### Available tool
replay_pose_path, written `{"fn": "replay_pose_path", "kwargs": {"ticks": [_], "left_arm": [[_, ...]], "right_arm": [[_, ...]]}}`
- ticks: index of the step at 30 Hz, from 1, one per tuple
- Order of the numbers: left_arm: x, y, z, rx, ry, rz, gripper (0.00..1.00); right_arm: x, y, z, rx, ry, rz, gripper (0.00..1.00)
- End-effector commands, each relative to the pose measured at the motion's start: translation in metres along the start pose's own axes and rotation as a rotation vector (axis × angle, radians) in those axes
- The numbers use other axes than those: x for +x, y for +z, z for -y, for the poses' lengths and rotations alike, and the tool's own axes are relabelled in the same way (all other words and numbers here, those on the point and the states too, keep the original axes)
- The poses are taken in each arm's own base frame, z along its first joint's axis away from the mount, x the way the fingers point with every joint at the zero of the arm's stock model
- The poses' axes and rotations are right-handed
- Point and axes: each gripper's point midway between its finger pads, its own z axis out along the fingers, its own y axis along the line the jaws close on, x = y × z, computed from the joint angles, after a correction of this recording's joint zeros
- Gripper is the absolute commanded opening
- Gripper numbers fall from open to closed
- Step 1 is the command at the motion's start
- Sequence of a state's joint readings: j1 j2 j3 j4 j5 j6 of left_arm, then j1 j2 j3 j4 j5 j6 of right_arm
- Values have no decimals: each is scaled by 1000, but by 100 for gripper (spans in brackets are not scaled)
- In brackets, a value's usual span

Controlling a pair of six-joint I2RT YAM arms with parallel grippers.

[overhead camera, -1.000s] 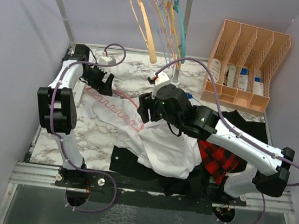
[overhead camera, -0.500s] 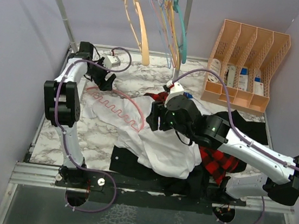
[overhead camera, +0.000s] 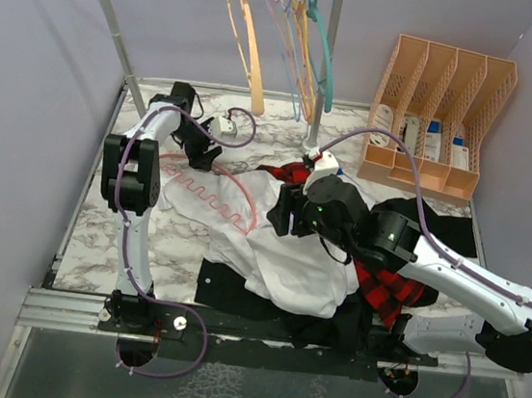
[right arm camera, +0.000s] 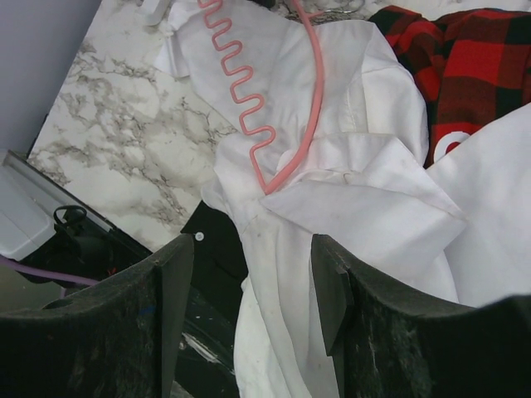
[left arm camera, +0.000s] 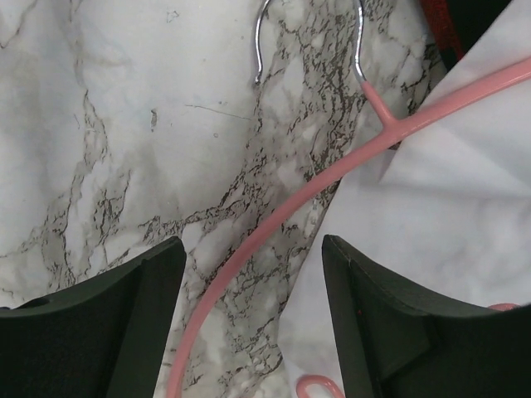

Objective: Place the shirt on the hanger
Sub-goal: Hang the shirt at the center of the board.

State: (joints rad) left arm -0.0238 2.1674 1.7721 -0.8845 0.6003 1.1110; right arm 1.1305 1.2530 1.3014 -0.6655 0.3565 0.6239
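Observation:
The white shirt [overhead camera: 283,255] lies crumpled on the marble table, stopping just short of the front edge. The pink hanger [overhead camera: 215,199] lies flat on its left part, with its metal hook [left arm camera: 309,41] on the bare marble. My left gripper [overhead camera: 201,155] is open just over the hanger's neck end. In the left wrist view the pink arm [left arm camera: 274,220] runs between the open fingers [left arm camera: 99,323], with the shirt's edge [left arm camera: 448,191] to the right. My right gripper [overhead camera: 282,211] is open and empty, hovering above the shirt [right arm camera: 348,191] to the right of the hanger [right arm camera: 253,104].
A red-and-black plaid shirt [overhead camera: 386,287] and a black garment [overhead camera: 236,288] lie under and beside the white shirt. A rail with several hangers [overhead camera: 287,27] stands at the back. A peach desk organizer [overhead camera: 441,114] is at the back right. Walls close both sides.
My left gripper has moved slightly right and down at the hanger's hook end. My right gripper has moved right and forward, off the hanger.

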Motion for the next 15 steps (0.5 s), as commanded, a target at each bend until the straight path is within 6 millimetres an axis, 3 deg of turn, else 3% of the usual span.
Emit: {"fn": "replay_pose_path", "kwargs": {"ticks": [1, 7, 15], "left_arm": [[17, 8, -11, 6, 0, -79, 67], [20, 12, -17, -6, -4, -109, 57], [23, 13, 4, 26, 24, -141, 40]], "right_arm": [[-5, -10, 9, 23, 31, 40, 58], [-2, -11, 13, 32, 36, 40, 58], [-1, -11, 14, 33, 34, 46, 58]]}}
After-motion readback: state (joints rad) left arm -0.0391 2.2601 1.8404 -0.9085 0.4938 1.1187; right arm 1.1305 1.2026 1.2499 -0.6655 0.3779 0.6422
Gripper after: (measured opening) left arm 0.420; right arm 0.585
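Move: The pink hanger's rod, where the left hand will take it just beside the neck, lies almost beneath that hand: about 1 cm ahead, 1 cm left and 4 cm below. The hanger's neck is about 6 cm to the hand's right and level with it; the white shirt's middle is some 20 cm right and 18 cm back, the red plaid cloth about 24 cm right and level. From the right hand the rod is about 28 cm ahead, 27 cm left and 24 cm below. The left hand sinks about 3 cm onto the pink hanger's upper rod, drifting about 1 cm left and slightly forward, and tips some 5 degrees so its left side rises. All the while its fingers close from about three quarters open to rather less than half, one coming down on each side of the rod beside the neck, with a firm pinch not yet to be seen. ##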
